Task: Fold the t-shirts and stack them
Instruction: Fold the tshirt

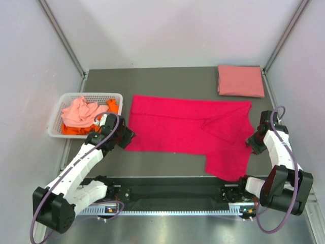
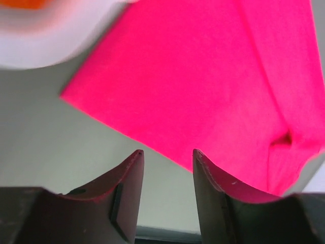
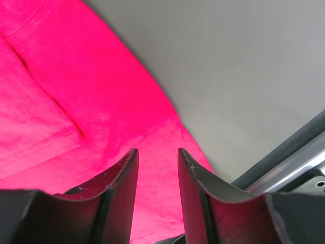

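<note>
A bright magenta-red t-shirt (image 1: 188,129) lies spread across the middle of the table, one sleeve folded in and a flap reaching toward the front edge. My left gripper (image 1: 128,136) hovers at its left edge. In the left wrist view that gripper (image 2: 167,152) is open over bare table, with the shirt (image 2: 203,76) just beyond the tips. My right gripper (image 1: 252,142) is at the shirt's right edge. Its wrist view shows the gripper (image 3: 157,151) open above the cloth (image 3: 61,101), gripping nothing. A folded salmon pink t-shirt (image 1: 240,80) rests at the back right.
A white slotted basket (image 1: 91,95) stands at the left, holding a crumpled pale coral shirt (image 1: 78,113) and an orange shirt (image 1: 73,130). It shows as a white blur (image 2: 45,46) in the left wrist view. A metal rail (image 3: 289,162) runs along the front edge.
</note>
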Tool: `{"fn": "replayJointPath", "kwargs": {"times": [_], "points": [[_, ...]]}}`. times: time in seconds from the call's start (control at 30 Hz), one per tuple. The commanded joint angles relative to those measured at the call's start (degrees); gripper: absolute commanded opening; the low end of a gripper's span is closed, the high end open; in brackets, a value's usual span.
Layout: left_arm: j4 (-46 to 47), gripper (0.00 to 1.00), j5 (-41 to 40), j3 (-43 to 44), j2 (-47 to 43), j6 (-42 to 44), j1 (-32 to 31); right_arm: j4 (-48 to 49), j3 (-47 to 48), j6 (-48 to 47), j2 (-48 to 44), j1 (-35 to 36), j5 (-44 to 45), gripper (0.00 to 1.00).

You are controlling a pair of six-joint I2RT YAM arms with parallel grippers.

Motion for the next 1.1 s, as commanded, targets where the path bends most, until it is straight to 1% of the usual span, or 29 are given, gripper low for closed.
{"fn": "replayJointPath", "kwargs": {"times": [0.0, 0.03, 0.13, 0.33, 0.4, 0.47, 0.53, 0.67, 0.77, 0.9, 1.07], "points": [[-8.19, 0.49, -7.22, 0.06, -1.52, -17.71, 0.12, 1.11, 1.90, -0.41, -1.75, -0.22, -1.45, 0.37], [-10.29, 0.49, -8.12, -0.03, -1.61, -19.48, 0.03, 1.03, 2.16, -0.58, -1.75, -0.22, -1.63, 0.37], [-12.41, 0.48, -11.45, -0.29, -0.38, -22.91, 0.03, 1.38, 2.43, -1.29, -1.75, -0.22, -1.72, 0.37], [-9.52, 0.44, -11.55, -3.28, 4.71, -27.31, 0.03, 2.87, 1.29, -1.38, -2.27, -0.22, -1.98, 0.37], [-10.04, 0.44, -11.38, -2.94, 6.38, -29.07, 0.03, 3.31, 1.11, -1.29, -1.75, -0.22, -1.81, 0.37], [-13.71, 0.44, -12.07, -1.01, 9.19, -30.91, -0.06, 3.40, 1.11, -1.47, -1.40, -0.22, -1.54, 0.37], [-15.23, 0.44, -12.87, -0.03, 11.04, -33.02, -0.06, 3.92, 0.76, -1.29, -1.48, -0.22, -1.45, 0.36], [-11.99, 0.44, -12.26, -1.79, 11.93, -33.99, -0.15, 4.45, 0.50, -1.03, -1.83, -0.22, -1.81, 0.36], [-11.28, 0.44, -12.34, -2.49, 13.42, -34.96, -0.32, 4.45, 0.59, -1.29, -1.92, -0.22, -1.19, 0.36], [-9.96, 0.45, -12.52, -2.32, 16.14, -34.88, -0.50, 4.45, 0.41, -1.55, -2.10, -0.22, -0.84, 0.36], [-6.19, 0.45, -12.96, -2.49, 19.48, -34.00, -0.94, 5.68, -1.08, -1.64, -1.49, -0.22, -1.10, 0.37]]}}
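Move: The left hand, empty and half open, is going for the t-shirt's near-left corner, about 12 cm below it, some 4 cm to its left and 2 cm back. From the hand, the laundry basket is roughly 21 cm left, 15 cm ahead and a little lower. The shirt's far-left corner is about 23 cm straight ahead, down on the table. From the right hand, the near-left corner is some 56 cm left, 1 cm ahead and 6 cm lower. No cloth is held yet: the left hand heads down for the t-shirt's near-left corner. It first swings left and a little back, then sinks almost straight, about 10 cm lower in all. Meanwhile the wrist turns some 35 degrees counter-clockwise and tips the fingers steeper, keeping them half open. ##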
